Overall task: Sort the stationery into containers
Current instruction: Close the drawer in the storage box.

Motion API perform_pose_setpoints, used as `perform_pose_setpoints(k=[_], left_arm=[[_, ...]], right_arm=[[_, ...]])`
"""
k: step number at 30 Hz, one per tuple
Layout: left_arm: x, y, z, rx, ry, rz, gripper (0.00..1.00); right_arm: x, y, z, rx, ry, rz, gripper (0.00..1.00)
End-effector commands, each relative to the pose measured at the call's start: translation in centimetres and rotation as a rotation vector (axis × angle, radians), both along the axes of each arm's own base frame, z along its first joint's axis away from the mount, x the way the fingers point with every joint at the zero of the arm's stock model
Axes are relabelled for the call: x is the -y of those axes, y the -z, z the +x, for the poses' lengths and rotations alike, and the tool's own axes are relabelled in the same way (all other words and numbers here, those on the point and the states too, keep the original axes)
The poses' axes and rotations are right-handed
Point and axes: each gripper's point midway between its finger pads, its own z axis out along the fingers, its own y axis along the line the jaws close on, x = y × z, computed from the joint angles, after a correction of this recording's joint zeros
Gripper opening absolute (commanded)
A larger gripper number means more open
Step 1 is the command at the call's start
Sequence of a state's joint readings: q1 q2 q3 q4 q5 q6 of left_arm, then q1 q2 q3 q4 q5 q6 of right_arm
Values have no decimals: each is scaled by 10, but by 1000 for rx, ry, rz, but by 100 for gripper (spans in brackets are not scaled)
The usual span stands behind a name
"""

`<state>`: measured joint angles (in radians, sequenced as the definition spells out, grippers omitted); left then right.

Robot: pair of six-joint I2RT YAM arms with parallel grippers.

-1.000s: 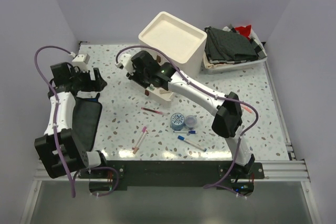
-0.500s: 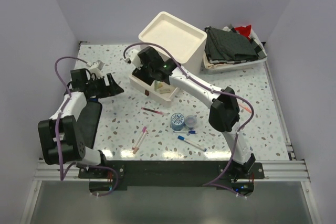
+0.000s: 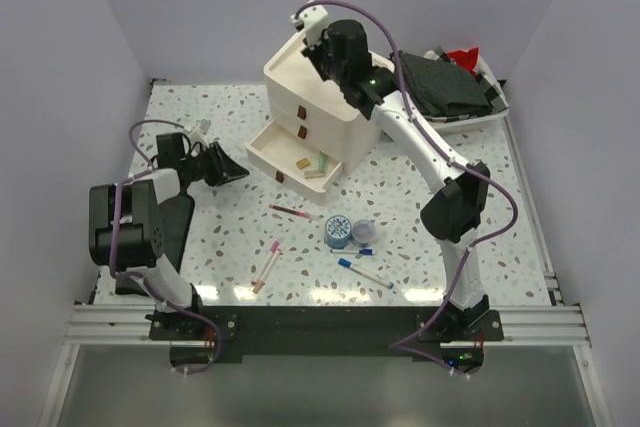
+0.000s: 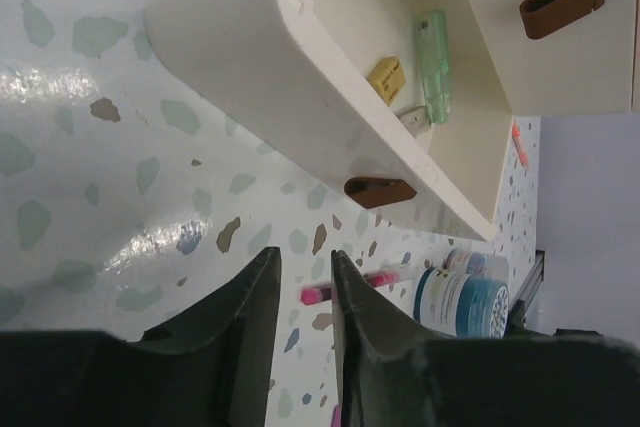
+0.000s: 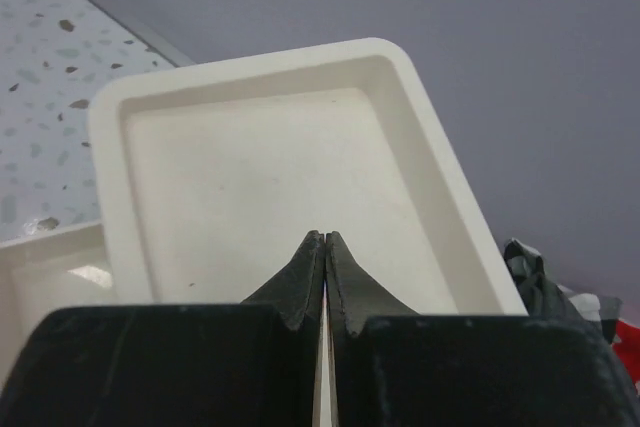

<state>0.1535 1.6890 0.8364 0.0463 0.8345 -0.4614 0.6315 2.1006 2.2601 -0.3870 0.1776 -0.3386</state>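
The cream-white cabinet [image 3: 330, 112] stands at the back centre with its bottom drawer [image 3: 270, 155] pulled out. A tan piece [image 3: 303, 162] and a green piece [image 3: 322, 160] lie in that drawer, as the left wrist view shows with the tan piece [image 4: 387, 77] and the green piece [image 4: 433, 62]. My left gripper [image 3: 238, 173] hovers low just left of the drawer, its jaws [image 4: 304, 272] narrowly open and empty. My right gripper [image 3: 322, 45] is shut and empty [image 5: 326, 239] above the cabinet's recessed top [image 5: 250, 177]. On the table lie a maroon pen [image 3: 292, 211], a pink pen [image 3: 268, 265], a blue tape roll, a clear round piece, and white pens with blue caps [image 3: 365, 273].
A white tray of dark cloths [image 3: 445, 97] sits at the back right beside the cabinet. A dark mat [image 3: 165, 232] lies under the left arm. Brown handles [image 4: 378, 191] stick out from the drawer fronts. An orange pen [image 4: 519, 144] lies beyond the cabinet.
My right arm rose from the open drawer to above the cabinet top and shut. My left gripper swung right toward the drawer and its jaws narrowed.
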Motion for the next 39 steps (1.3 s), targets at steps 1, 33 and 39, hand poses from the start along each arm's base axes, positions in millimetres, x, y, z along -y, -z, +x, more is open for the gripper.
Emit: perform_pose_setpoints(k=[1,33,39], left_arm=[[13,-23,22,85,47,-71,27],[85,-11,66,77,189,-224,0],[86,-9,80,91,194,-231,0]], right_arm=[[14,-3,20,4,68,51,0],[-6,133,-48,-441,-169,-40,0],[-15,142,-60,-470,-199,-51,0]])
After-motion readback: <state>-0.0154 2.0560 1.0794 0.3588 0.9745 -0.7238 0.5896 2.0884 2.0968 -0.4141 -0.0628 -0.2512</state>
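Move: The open drawer's handle lies about 9 cm right and 1 cm ahead of the left hand, some 2 cm lower. In the drawer, the yellow eraser is roughly 15 cm right and 4 cm ahead, the green tube about 19 cm right and 3 cm ahead; the pink pen lies 12 cm right, 9 cm back. The box's top tray centres about 5 cm ahead, 1 cm right and 9 cm below the right hand; the handle is 14 cm back, 11 cm left of it. Rightward first, shutting its fingers, then forward and right, the left hand travels about 10 cm in all, its closed tips meeting the drawer front beside the handle and pushing it inward. The right hand, still shut, edges forward-right, then sinks some 7 cm into the top tray and eases back and left, tipping down to steady the box. ##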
